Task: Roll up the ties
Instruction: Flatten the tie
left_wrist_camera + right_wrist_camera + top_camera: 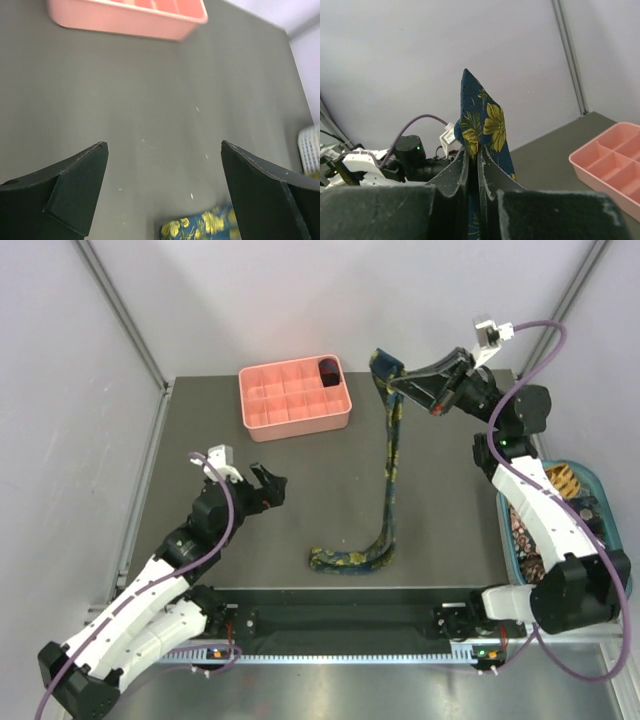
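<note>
A navy tie with yellow flowers (390,470) runs from the table's back down to the front, where its end curls left (330,561). My right gripper (400,383) is shut on its far end and holds it lifted. In the right wrist view the pointed tip (485,115) sticks up from between the closed fingers (455,170). My left gripper (272,485) is open with nothing in it, left of the tie. In its wrist view the tie's near end (200,225) lies just below the wide gap between the fingers (75,185).
A salmon-pink grid tray (262,405) stands at the back centre, with a dark coil (328,371) in its far right compartment. A teal basket (600,485) off the table's right edge holds more ties (562,480). The right arm reaches over it.
</note>
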Robot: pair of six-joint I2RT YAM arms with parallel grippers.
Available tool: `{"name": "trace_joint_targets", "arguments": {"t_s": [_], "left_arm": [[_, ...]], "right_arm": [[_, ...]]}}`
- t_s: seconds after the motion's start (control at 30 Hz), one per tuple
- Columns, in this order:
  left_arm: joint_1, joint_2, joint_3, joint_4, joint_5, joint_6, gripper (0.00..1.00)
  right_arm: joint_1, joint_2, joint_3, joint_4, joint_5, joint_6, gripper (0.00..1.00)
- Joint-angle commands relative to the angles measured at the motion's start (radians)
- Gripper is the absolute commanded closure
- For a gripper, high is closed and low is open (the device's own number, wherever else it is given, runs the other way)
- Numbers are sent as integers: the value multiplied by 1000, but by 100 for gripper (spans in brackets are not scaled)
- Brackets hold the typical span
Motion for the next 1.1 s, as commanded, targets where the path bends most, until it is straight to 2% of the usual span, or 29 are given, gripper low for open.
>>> {"name": "trace_joint_targets", "arguments": {"t_s": [0.0, 0.1, 0.17, 0.27, 0.37, 0.5, 0.63, 0.8, 0.97, 1.07], "left_arm": [[-3, 38, -36, 137, 179, 69, 1], [-5, 130, -24, 116, 281, 48, 1], [-6, 181, -21, 72, 302, 2, 1], [-17, 167, -61, 19, 365, -109, 2], [-38, 87, -128, -31, 402, -213, 2], [-83, -35, -202, -89, 456, -330, 6], [-147, -49, -217, -142, 458, -376, 8], [-238, 56, -219, -99, 413, -399, 11], [-298, 188, -263, 50, 395, -451, 19], [-307, 230, -279, 100, 388, -460, 31]], "right_arm": [[-73, -5, -63, 391, -81, 182, 100], [-90, 29, -97, 509, -121, 227, 100], [-96, 40, -104, 523, -127, 227, 100], [-107, 40, -115, 491, -119, 188, 100], [-113, 15, -130, 384, -93, 80, 100], [-116, -35, -158, 134, -43, -143, 100], [-114, -66, -179, 60, -15, -224, 100], [-114, -86, -202, 29, 9, -260, 100], [-114, -97, -215, 23, 8, -271, 100], [-114, -105, -218, 19, 6, -274, 100]]}}
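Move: The left hand, open and empty, has the tie's loose end lying about 13 cm back, 10 cm to its right and some 20 cm below; the tie's bend is roughly 15 cm farther right of that end. The pink tray sits about 28 cm ahead of this hand and 3 cm right. From the right hand, already pinching the tie's other end high up, the loose end is some 16 cm back, 11 cm left and 46 cm below. Left hand drops about 16 cm, back and right to the tie's loose end, part-closing; right sinks, still pinching. ##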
